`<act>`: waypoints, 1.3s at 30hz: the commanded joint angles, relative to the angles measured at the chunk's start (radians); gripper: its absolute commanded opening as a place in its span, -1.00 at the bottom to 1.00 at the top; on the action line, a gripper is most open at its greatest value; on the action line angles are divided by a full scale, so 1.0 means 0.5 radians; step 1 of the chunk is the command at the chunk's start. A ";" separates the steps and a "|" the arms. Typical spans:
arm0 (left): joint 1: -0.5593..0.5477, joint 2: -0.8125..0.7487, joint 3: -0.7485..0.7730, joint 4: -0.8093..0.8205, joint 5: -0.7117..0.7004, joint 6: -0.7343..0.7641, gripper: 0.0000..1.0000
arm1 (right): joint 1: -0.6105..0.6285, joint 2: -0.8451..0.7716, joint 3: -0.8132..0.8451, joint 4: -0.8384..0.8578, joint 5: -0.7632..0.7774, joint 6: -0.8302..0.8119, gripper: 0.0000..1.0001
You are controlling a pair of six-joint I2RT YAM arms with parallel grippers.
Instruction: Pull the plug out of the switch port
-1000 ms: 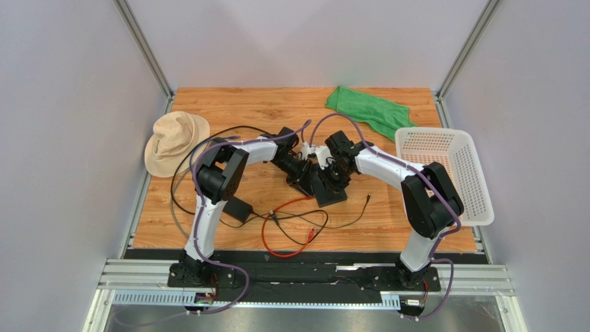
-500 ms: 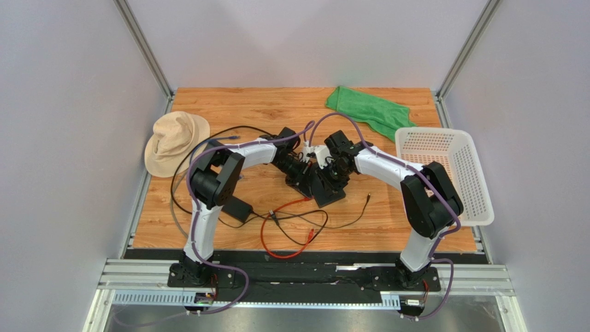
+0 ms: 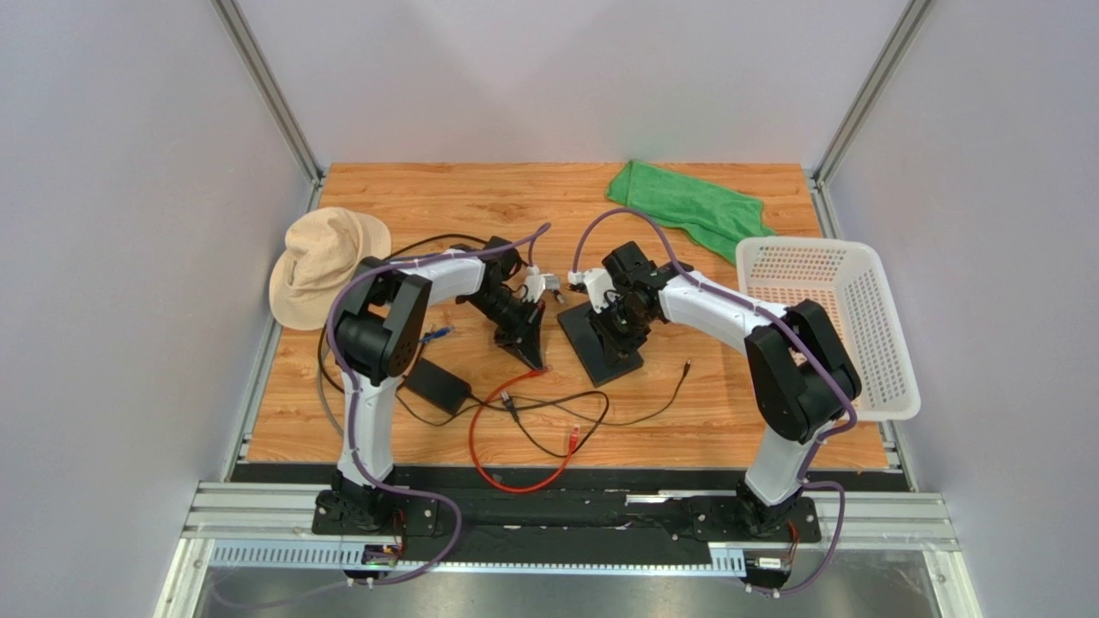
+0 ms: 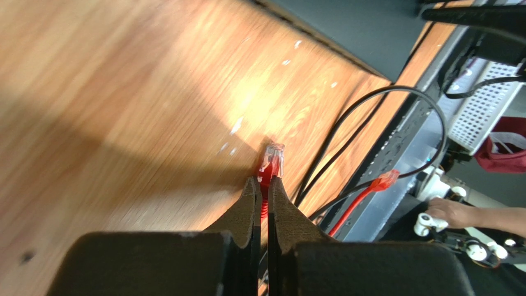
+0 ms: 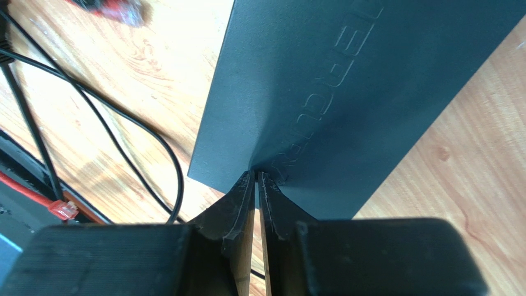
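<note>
The flat black switch box lies mid-table; its port is hidden from every view. My right gripper stands on top of it, and in the right wrist view its shut tips press on the box's lid with nothing between them. My left gripper is a short way left of the box, apart from it. The left wrist view shows it shut on the red plug, whose clear tip sticks out past the fingers just above the wood. The red cable trails toward the front.
A black adapter brick lies to the left of the box, and black cables lie in front of it, along with a second red plug. A tan hat sits at the left, a green cloth at the back, and a white basket at the right.
My left gripper shut on the red plug and moved left away from the switch box, dragging the red cable along. The right gripper stayed on the box.
</note>
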 commanded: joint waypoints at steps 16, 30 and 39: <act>0.647 -0.078 1.989 -1.226 -0.337 1.018 -1.00 | 0.005 -0.032 0.139 0.017 0.139 -0.167 -0.73; 0.740 0.100 1.735 -1.027 -1.217 1.530 -0.99 | 0.005 -0.038 0.105 0.027 0.145 -0.188 -0.73; 0.568 0.180 1.918 -0.650 -1.629 0.990 0.23 | -0.026 -0.148 0.181 0.021 0.142 -0.136 -0.78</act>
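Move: Some 24 cm ahead and 20 cm to the left of the left hand, about 2 cm lower, is the clear table beside the hat for the red plug it already holds. The hat lies about 18 cm ahead and 40 cm left; the switch roughly 4 cm ahead and 11 cm right; a blue plug 7 cm ahead and 17 cm left; the power adapter 3 cm back and 17 cm left. From the right hand that clear spot is about 23 cm ahead and 34 cm left. Swinging the pulled red plug away from the switch, the left hand sweeps up and forward, then left, some 25 cm up at the top, and sinks about 15 cm towards the clear table beside the hat. The wrist turns from slanting right to nearly straight down, and the fingers open late, with a last push forward. The right hand stays low at the switch, fingers nearly shut, easing about 2 cm forward. ##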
